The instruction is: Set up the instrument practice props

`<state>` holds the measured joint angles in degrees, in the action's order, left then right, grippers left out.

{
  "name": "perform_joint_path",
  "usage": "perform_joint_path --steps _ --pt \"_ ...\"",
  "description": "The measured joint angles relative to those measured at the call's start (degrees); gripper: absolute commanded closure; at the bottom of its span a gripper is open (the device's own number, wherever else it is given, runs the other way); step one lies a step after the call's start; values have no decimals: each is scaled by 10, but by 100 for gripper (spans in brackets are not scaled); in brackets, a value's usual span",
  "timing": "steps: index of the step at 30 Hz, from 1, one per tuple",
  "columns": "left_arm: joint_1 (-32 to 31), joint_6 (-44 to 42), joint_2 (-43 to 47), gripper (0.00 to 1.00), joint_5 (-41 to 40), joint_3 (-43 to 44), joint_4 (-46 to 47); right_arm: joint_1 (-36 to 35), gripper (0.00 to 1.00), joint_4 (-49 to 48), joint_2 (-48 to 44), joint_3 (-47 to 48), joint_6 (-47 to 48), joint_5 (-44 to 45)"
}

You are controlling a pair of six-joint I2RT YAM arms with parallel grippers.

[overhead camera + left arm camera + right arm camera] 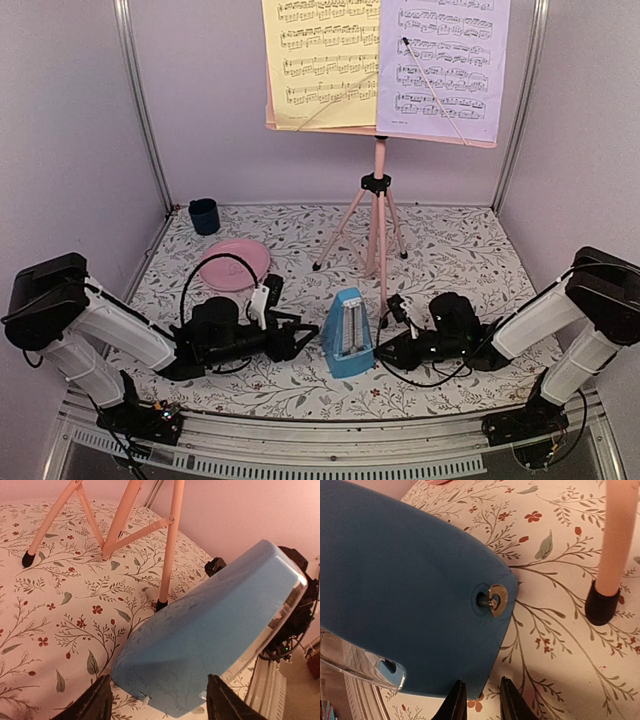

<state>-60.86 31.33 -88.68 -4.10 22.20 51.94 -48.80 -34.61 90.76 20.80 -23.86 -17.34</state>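
The blue pyramid metronome [348, 335] stands upright on the floral cloth, front of centre. My left gripper [305, 335] reaches it from the left. In the left wrist view its fingertips [97, 700] sit against both lower corners of the metronome [210, 630], open at its base. My right gripper [385, 350] is at its right side. There the right gripper [481, 700] stands narrowly open at the metronome's [395, 580] bottom corner, below the winding key [496, 599]. Behind, the pink music stand [378, 200] holds the yellow sheet [320, 60] and the lavender sheet [445, 60].
A round pink plate [235, 263] lies at the left, with a small dark blue cup [204, 215] behind it near the back wall. The stand's tripod legs [170, 545] spread just behind the metronome, and one black foot [602, 605] lies close to my right gripper.
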Motion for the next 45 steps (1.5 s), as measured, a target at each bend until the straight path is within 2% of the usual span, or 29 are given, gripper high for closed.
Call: perform_joint_path --steps 3,13,18,22,29,38,40,45 --pt "3 5 9 31 4 -7 -1 -18 76 -42 19 -1 -10 -5" --pt "7 -7 129 10 -17 -31 -51 -97 74 -148 105 21 -55 -16" --pt "-33 -27 142 3 -63 -26 -92 -111 71 -195 109 22 -68 -13" --pt "-89 -44 142 1 -107 -26 -103 -112 68 -220 73 -23 -70 1" --pt "-146 -55 84 1 -191 33 -123 -112 46 -221 -21 -89 -70 43" --pt "-158 -56 -2 1 -297 147 -185 -91 13 -160 -95 -90 -62 73" --pt "-159 -56 -10 1 -309 159 -193 -81 12 -149 -106 -90 -61 76" --pt "-162 -49 -39 9 -335 189 -220 -70 12 -131 -116 -90 -54 83"
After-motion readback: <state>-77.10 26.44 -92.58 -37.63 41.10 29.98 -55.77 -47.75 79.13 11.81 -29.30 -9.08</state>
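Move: Beside the metronome's right flank, the nearly shut right hand is low down, with the metronome's middle about 6 cm to its left, 2 cm ahead and some 5 cm higher. The music stand's nearest foot is about 8 cm straight ahead of the right hand. From the left hand, the metronome's middle lies about 8 cm to the right, 1 cm ahead and 3 cm below; the pink plate is some 22 cm ahead and 14 cm left. Pushing against the metronome's lower right side, the right fingers sweep about 7 cm left and 5 cm back, then retreat right, rising and opening wide. The left hand opens, lifts about 4 cm with a little leftward give, draws back 5 cm, then swings right and forward again to bring its spread fingers around the metronome's upper part. ##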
